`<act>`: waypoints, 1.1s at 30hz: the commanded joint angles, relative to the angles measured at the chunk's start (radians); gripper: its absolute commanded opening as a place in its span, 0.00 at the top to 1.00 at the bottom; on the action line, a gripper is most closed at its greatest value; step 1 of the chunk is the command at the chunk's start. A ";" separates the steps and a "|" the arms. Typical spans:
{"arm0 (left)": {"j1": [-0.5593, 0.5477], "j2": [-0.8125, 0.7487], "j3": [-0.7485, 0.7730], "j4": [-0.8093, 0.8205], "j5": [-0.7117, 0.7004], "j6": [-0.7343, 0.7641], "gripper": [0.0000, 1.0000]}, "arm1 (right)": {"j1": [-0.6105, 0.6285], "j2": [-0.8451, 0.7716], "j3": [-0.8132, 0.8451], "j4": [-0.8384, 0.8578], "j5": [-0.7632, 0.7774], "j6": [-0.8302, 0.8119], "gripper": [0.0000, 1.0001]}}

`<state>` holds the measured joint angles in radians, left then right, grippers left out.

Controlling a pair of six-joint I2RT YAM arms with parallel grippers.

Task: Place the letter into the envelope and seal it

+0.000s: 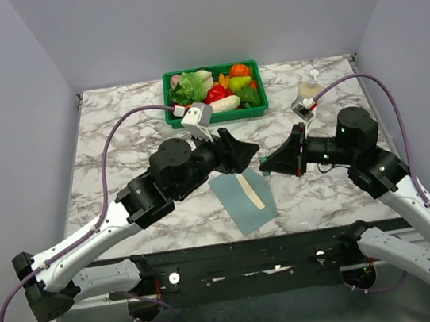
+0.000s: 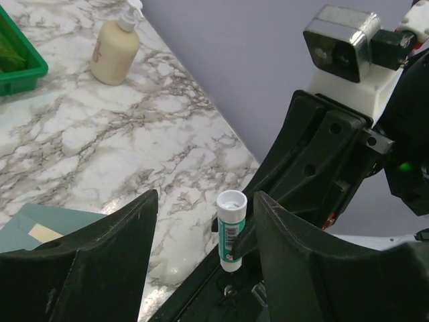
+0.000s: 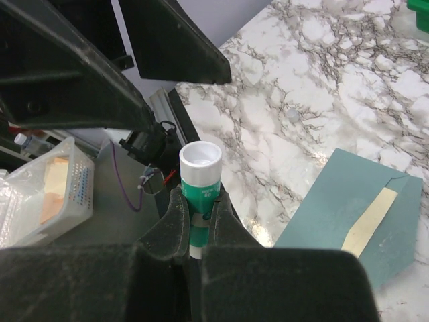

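Note:
My right gripper is shut on a teal and white glue stick, held above the table with its white end pointing up. My left gripper is open, its fingertips just short of the glue stick. In the top view the two grippers meet tip to tip over the envelope's far end. The teal envelope lies flat at the table's near middle. A narrow cream-beige strip runs along it. I cannot tell whether that strip is the letter's exposed edge.
A green basket of toy vegetables stands at the back centre. A cream pump bottle stands at the back right. Off the table's near edge sits a clear plastic bin beside cables.

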<state>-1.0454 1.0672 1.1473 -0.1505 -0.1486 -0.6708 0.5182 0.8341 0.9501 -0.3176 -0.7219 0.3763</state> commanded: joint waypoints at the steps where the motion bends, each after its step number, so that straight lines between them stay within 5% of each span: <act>1: -0.021 0.045 0.017 0.035 0.053 -0.013 0.32 | 0.006 -0.007 0.022 -0.011 0.016 -0.011 0.99; 12: -0.036 0.105 0.046 0.052 0.055 -0.016 0.35 | 0.006 -0.001 0.018 0.025 -0.007 0.013 0.99; 15: -0.039 0.116 0.048 0.065 0.069 -0.018 0.50 | 0.006 -0.006 0.015 0.023 -0.002 0.013 0.99; 20: -0.045 0.125 0.048 0.083 0.112 -0.023 0.97 | 0.006 -0.010 0.007 0.023 0.018 0.012 0.99; 24: -0.053 0.120 0.040 0.097 0.139 -0.010 1.00 | 0.006 -0.007 0.007 0.023 0.030 0.013 0.99; 25: -0.056 0.119 0.040 0.092 0.141 -0.003 1.00 | 0.006 -0.003 0.010 0.022 0.030 0.015 0.97; 27: -0.059 0.117 0.048 0.066 0.139 0.016 1.00 | 0.006 0.003 0.013 0.020 0.018 0.015 0.74; 29: -0.061 0.114 0.060 0.049 0.139 0.045 1.00 | 0.006 0.019 0.022 0.014 0.009 0.015 0.61; 33: -0.061 0.116 0.089 0.002 0.141 0.103 1.00 | 0.006 0.048 0.039 -0.001 -0.033 0.018 0.54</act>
<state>-1.0973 1.1839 1.1778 -0.1085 -0.0483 -0.6460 0.5182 0.8562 0.9516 -0.3141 -0.7155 0.3935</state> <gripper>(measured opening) 0.088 0.451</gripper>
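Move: The glue stick, upright in the right hand's shut fingers, lies some 5 cm to the right of the open left hand, about 1 cm back and 3 cm below. It sits right at the right hand's own point. The envelope lies on the table around 30 cm below the right hand, roughly 5 cm ahead and 6 cm to the left. Left hand goes right and slightly down some 5 cm, pinches the glue stick; right fingers then open. ##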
